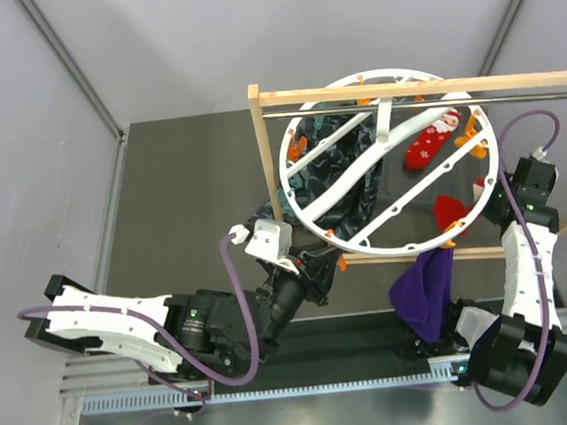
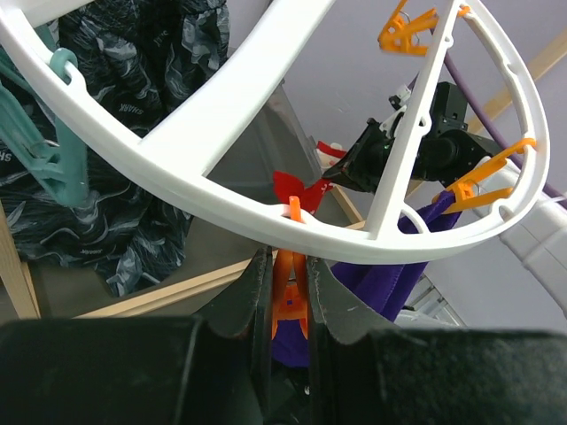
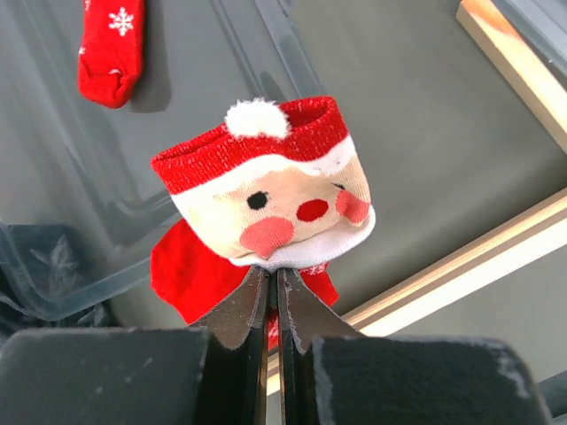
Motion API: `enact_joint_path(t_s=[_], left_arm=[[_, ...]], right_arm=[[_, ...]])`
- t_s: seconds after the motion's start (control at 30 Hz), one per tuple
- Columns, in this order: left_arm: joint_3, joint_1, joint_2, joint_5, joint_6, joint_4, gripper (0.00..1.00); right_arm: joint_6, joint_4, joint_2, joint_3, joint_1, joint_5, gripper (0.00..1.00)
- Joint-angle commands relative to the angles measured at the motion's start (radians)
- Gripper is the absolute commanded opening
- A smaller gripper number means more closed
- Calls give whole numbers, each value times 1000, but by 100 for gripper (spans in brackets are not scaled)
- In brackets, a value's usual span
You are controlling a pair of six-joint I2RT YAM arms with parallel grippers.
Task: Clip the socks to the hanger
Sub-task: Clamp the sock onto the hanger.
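The hanger is a white ring hung from the rack's rod; its rim crosses just above my left fingers. My left gripper is shut on an orange clip under the near rim. My right gripper is shut on a red Santa-face sock at the ring's right side. A purple sock hangs from the near rim. Another red sock and a black printed plastic bag lie below the ring.
The wooden-framed rack with its metal rod stands around the hanger; its lower bar runs beneath the right gripper. Teal plastic pieces hang by the black plastic bag. More orange clips sit on the rim. Grey walls close in on both sides.
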Motion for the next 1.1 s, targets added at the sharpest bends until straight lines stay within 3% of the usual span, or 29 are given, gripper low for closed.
enact_joint_path(t_s=[0.0,0.13,0.2,0.47,0.83,1.07], left_arm=[[-18,1,-22,-30,22,21,0],[-32,1,-25,-43,23,19,0],[-35,1,-24,-46,26,13,0],[-28,1,-14,-46,-3,-6,0],[-15,1,-1,-34,46,1,0],[-26,4,-5,3,69,22,0]], right_arm=[[-51,59,-21,17,-16,-24,0],[-28,45,-111,23,-16,-143,0],[-32,-41,-150,61,-16,-191,0],[-5,-222,-337,166,7,-122,0],[3,-365,-383,381,91,-132,0],[-55,-568,-368,549,180,-133,0]])
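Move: The Santa sock hangs from the right fingers. The free orange clip on the hanger's right rim is some 22 cm above that hand, about 13 cm to its left and 4 cm back. The clip on the purple sock is about 4 cm left of that clip and 12 cm nearer the base; the other red sock lies in the bin, roughly 15 cm ahead of the hand, 8 cm left and 15 cm below. From the left hand the free clip is about 24 cm right, 15 cm ahead and roughly level. The Santa sock, still pinched by its cuff in the shut right fingers, is carried up some 18 cm, drawing back and to the left about 9 cm each, towards the orange clips on the hanger's right rim; on the way the wrist tips its fingers up about 20 degrees and swings counter-clockwise. The left hand keeps its grip on the orange clip at the near rim, holding the hanger almost still. ##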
